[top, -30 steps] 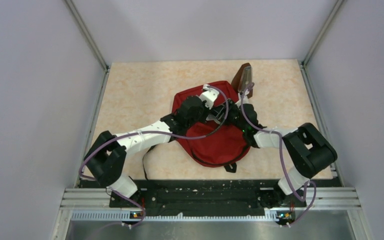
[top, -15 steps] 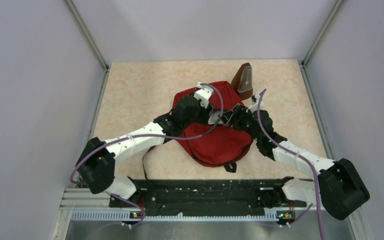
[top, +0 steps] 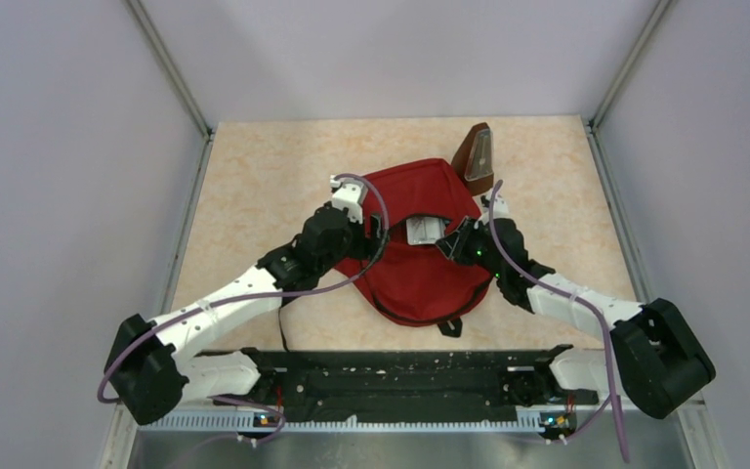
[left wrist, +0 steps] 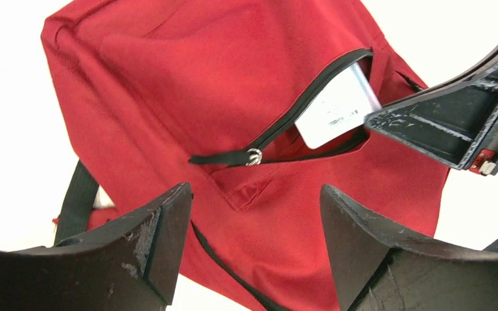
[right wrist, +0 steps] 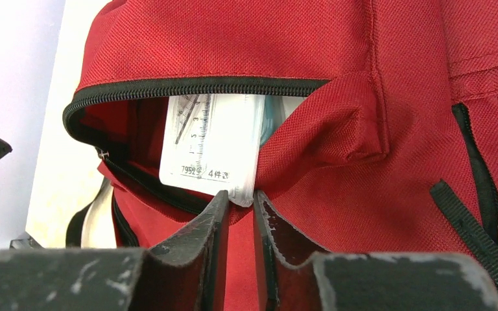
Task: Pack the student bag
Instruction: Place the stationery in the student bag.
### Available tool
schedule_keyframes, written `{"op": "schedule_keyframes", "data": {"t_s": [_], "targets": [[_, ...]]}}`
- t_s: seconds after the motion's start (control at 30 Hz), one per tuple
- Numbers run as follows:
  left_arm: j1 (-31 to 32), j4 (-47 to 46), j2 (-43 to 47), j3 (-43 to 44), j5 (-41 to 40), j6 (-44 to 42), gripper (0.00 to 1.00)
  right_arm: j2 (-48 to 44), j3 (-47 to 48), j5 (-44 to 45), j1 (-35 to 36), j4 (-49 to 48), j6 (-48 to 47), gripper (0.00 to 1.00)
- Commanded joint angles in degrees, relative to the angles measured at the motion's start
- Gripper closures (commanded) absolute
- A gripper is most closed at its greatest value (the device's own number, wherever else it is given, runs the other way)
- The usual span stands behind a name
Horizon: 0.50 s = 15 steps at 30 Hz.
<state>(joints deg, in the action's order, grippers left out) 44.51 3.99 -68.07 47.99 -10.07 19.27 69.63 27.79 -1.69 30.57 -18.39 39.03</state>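
Observation:
The red student bag (top: 420, 278) lies flat in the middle of the table, its front pocket unzipped. A white plastic packet with a ruler inside (top: 423, 231) sticks halfway out of that pocket (right wrist: 211, 149). My right gripper (right wrist: 240, 197) is at the pocket mouth, its jaws nearly together and pinching the packet's lower corner. In the left wrist view the packet (left wrist: 337, 107) shows in the zipper gap with the right fingers (left wrist: 441, 123) beside it. My left gripper (left wrist: 256, 188) hovers open over the bag's left side (top: 376, 227), holding nothing.
A brown pyramid-shaped metronome (top: 476, 154) stands just beyond the bag's far right corner. A black strap (top: 283, 322) trails from the bag toward the near edge. The zipper pull (left wrist: 254, 154) hangs at the pocket's left end. Grey walls close in three sides.
My left gripper has let go, opened and drawn back to the left off the pocket. My right gripper opened, then closed on the packet's corner; the packet now shows in the pocket.

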Motion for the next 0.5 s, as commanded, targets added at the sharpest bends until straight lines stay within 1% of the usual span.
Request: {"op": "schedule_keyframes", "data": {"t_s": [0.0, 0.07, 0.2, 0.3, 0.47], "targets": [[-1.6, -0.2, 4.2, -2.6, 0.0, 5.2, 0.23, -0.4, 3.4, -0.6, -0.3, -0.8, -1.3, 0.82], [-2.7, 0.1, 5.5, -4.2, -0.1, 6.3, 0.22, -1.1, 3.9, 0.4, -0.2, 0.7, -1.7, 0.82], [-4.8, -1.5, 8.3, -7.7, 1.7, 8.6, 0.21, -1.7, 5.1, 1.5, -0.1, 2.7, -3.0, 0.77], [-5.8, -1.8, 9.5, -9.0, 2.4, 9.4, 0.21, -0.9, 6.4, 1.5, 0.0, 4.1, -3.7, 0.76], [-6.5, -1.0, 11.0, -9.6, 2.8, 9.6, 0.21, -0.6, 7.8, 4.2, 0.3, 5.6, -4.5, 0.76]]}}
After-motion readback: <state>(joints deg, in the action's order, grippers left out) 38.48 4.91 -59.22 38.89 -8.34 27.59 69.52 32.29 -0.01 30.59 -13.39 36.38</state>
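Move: The clear ruler packet lies in the bag's mouth, its exposed corner at the right fingertips. Its middle is about 4 cm ahead of the right hand, 4 cm to its left and 2 cm lower. From the left hand it is some 8 cm to the right, 2 cm ahead and 10 cm below. The zipper pull at the mouth's left end is almost straight below the left hand, roughly 9 cm down. The metronome stands 16 cm ahead of the right hand, 5 cm to its right. The empty left hand, already wide open, draws about 5 cm to the left and some 2 cm down, away from the packet and out over the bag's left edge, swinging counter-clockwise by nearly 10 degrees. The right hand keeps its nearly shut fingertips on the packet's near corner and eases about 1.5 cm up and 1 cm forward, towards the bag's upper zipper edge, with its finger gap hardly changed. ##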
